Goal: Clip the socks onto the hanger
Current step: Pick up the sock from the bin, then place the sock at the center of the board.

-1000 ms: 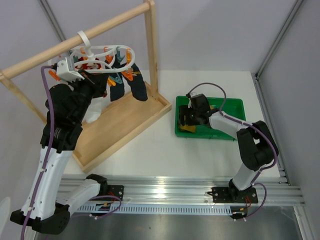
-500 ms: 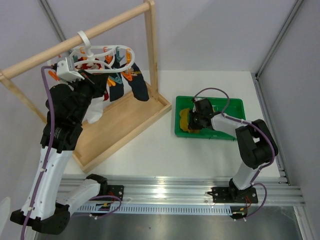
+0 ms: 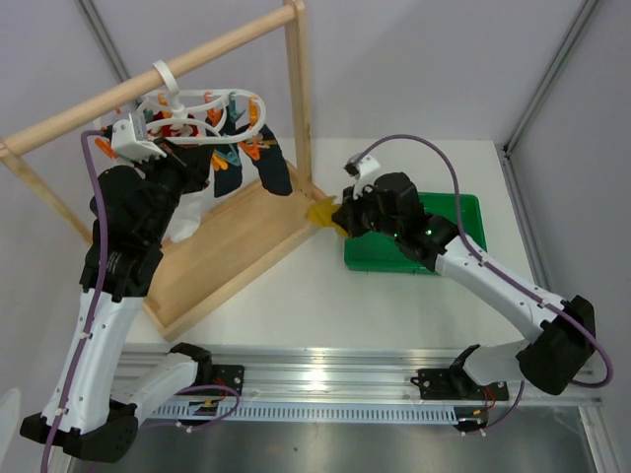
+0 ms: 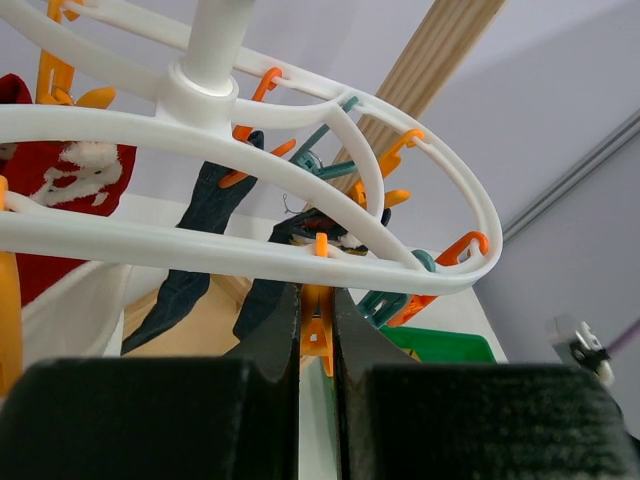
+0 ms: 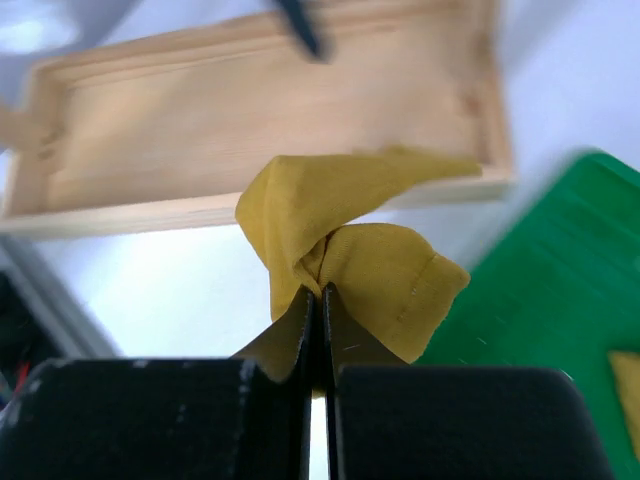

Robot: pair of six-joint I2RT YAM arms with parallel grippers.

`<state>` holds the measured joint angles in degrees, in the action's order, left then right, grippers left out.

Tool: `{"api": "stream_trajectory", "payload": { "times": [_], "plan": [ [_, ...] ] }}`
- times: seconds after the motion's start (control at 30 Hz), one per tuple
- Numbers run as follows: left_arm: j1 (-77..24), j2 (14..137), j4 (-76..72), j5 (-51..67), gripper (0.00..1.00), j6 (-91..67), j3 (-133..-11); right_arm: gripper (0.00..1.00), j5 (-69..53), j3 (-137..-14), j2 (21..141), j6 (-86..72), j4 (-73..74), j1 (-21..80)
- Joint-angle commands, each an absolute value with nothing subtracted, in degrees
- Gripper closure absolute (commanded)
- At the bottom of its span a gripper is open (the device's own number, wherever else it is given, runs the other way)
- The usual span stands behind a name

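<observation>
The white looped hanger [image 3: 202, 110] hangs by its hook from the wooden bar, and its ring [image 4: 250, 165] fills the left wrist view. My left gripper [image 4: 316, 300] is up under the ring, shut on an orange clip peg [image 4: 318, 338]. My right gripper [image 5: 320, 295] is shut on a crumpled mustard-yellow sock [image 5: 340, 235]. It holds this sock [image 3: 323, 212] in the air between the green tray and the corner of the rack's base. A second yellow sock [image 5: 627, 378] lies in the tray. A white sock [image 3: 185, 223] hangs below the hanger, partly hidden by my left arm.
The green tray [image 3: 465, 211] sits at the right under my right arm. The tall wooden rack's tray base [image 3: 251, 246] lies to the left of the held sock. Dark navy socks [image 3: 272, 173] and red socks [image 4: 60, 190] hang from the hanger's pegs.
My right gripper closed on the yellow sock in the green tray, then lifted it out and carried it left toward the rack's base. The left arm stayed still.
</observation>
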<state>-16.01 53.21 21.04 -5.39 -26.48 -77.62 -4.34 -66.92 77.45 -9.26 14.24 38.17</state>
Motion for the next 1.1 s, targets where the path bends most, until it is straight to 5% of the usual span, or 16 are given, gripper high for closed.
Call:
{"api": "stream_trajectory", "payload": {
  "times": [0.0,0.27,0.53,0.57,0.6,0.7,1.07],
  "plan": [
    [-16.2,52.9,21.5,-5.5,0.94,-26.2,-77.3,1.00,-10.1,-70.8,78.1,-5.4,17.9,44.0],
    [-16.2,52.7,21.5,-5.4,0.95,-26.2,-77.1,1.00,-13.4,-78.0,88.1,19.6,37.9,62.2],
    [-16.2,52.8,21.5,-5.4,0.96,-26.1,-77.1,0.98,-5.0,-87.7,99.0,27.7,54.2,66.7],
    [-16.2,52.8,21.6,-5.4,0.96,-26.1,-77.1,0.95,-4.1,-90.0,101.2,27.9,53.9,66.8],
    [-16.2,52.8,21.6,-5.6,0.96,-26.0,-77.0,0.73,-1.3,-90.9,102.0,27.5,52.9,66.8],
    [-16.2,52.7,21.4,-5.8,0.96,-26.0,-77.1,0.40,3.8,-91.3,102.8,26.3,46.1,66.3],
    [-16.2,53.1,21.5,-5.6,0.96,-26.2,-77.1,0.34,18.0,-74.2,89.7,-19.2,32.1,57.0]
  ]
}}
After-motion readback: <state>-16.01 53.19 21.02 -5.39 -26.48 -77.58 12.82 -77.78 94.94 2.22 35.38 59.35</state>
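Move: The right hand already grips a yellow sock in mid-air; the bare table patch it goes to lies about 12 cm back, 8 cm left and 22 cm below. The green bin's middle is roughly 5 cm ahead, 14 cm right; the wooden base's middle about 2 cm ahead, 23 cm left, both some 21 cm down. From the left hand that patch is about 10 cm back, 16 cm right, 43 cm below. Right hand swings the held sock back about 18 cm, down and left, opens, then returns forward 10 cm. ##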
